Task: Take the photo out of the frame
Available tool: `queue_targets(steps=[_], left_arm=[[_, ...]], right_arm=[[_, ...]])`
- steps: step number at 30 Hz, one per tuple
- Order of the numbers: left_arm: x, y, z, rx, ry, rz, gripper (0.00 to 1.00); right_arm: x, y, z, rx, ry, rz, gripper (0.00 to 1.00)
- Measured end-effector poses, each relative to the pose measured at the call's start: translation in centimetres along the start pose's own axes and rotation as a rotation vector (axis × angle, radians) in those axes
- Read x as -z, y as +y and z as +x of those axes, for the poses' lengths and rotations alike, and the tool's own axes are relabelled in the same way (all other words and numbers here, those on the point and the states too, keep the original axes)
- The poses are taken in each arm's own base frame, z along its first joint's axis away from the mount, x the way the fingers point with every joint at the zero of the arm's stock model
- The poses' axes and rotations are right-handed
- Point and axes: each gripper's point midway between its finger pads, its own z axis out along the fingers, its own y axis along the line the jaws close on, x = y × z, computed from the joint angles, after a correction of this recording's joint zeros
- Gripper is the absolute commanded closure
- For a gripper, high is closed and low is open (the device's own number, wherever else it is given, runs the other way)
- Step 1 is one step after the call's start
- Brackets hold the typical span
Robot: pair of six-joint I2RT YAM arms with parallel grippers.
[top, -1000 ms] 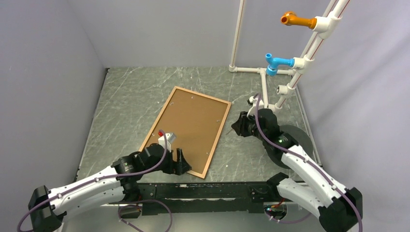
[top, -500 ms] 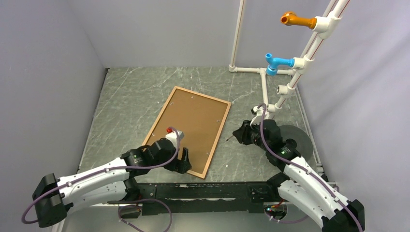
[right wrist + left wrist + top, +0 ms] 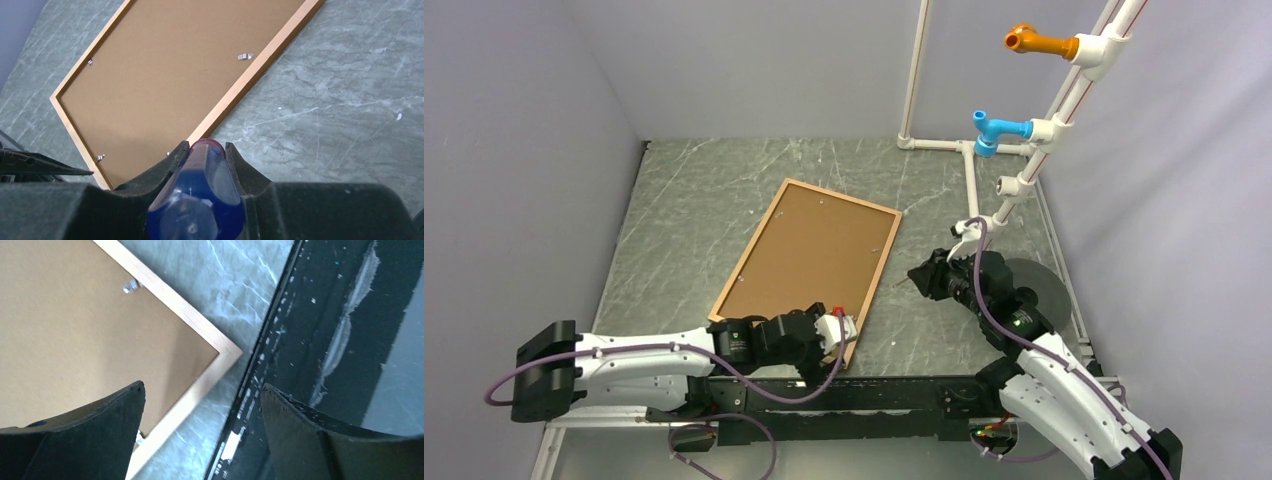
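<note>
The frame point(image 3: 881, 268) of thin pale wood lies face down in the middle of the table. Inside it only the photo's light-brown backing board point(image 3: 809, 255) shows, and the print is hidden. Small metal clips point(image 3: 245, 56) sit along the board's edge. My left gripper point(image 3: 816, 345) is open, low over the frame's near edge beside its near-right corner point(image 3: 235, 351). One finger is over the board and the other over the black rail. My right gripper point(image 3: 921, 277) hovers right of the frame, shut on a blue-handled screwdriver point(image 3: 202, 190).
A white pipe stand point(image 3: 969, 170) with a blue fitting point(image 3: 994, 130) and an orange fitting point(image 3: 1034, 42) rises at the back right. A dark round disc point(image 3: 1036, 285) lies behind the right arm. A black rail point(image 3: 874, 395) runs along the near edge. Grey walls close both sides.
My left arm has turned its wrist and shifted slightly by the frame's near-right corner. My right arm has drawn back slightly, still holding the screwdriver.
</note>
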Motion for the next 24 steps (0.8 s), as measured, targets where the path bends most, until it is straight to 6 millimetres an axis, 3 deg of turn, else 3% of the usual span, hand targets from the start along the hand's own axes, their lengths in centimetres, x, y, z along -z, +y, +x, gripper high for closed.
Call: queue_targets(steps=[4,11,19,24], left_arm=[[-1.2,0.5,-0.2,-0.105,-0.003,-0.018,0.14],[-3.5,0.6,2.9,-0.189,0.126,-0.009,0.15],[-5.1,1.2,2.9,-0.159,0.179,-0.075,0.47],[-7.1,1.7,1.2,-0.112,0.18,-0.156,0.54]], right_arm=[[0.3,0.0,0.1,-0.001,0.003,0.001,1.0],[0.6,0.1,-0.1,-0.008,-0.01,-0.003,1.0],[0.5,0.0,0.2,-0.026,0.005,0.004,1.0],[0.1,-0.6,0.6,-0.032,0.019,0.037,1.0]])
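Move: The left hand, open, hovers some 6 cm above the frame's near edge, close to the near-right corner; that stretch of edge is about 1 cm ahead and 1 cm to the right. The corner itself lies level with the hand and roughly 4 cm to its right, and the nearest metal clip on the frame's right side about 9 cm ahead and 6 cm right. From the right hand this stretch of near edge lies some 13 cm back, 20 cm left and 15 cm below. The left hand drops about 5 cm, almost straight down, to the frame's near edge beside the near-right corner, its fingers tipping some 15 degrees steeper so that one ends inside over the brown backing and the other outside over the table. Once down, it swings right and forward by about 4 cm while the fingers close from nearly full to about half open around the wooden edge, pushing that end of the frame along. ##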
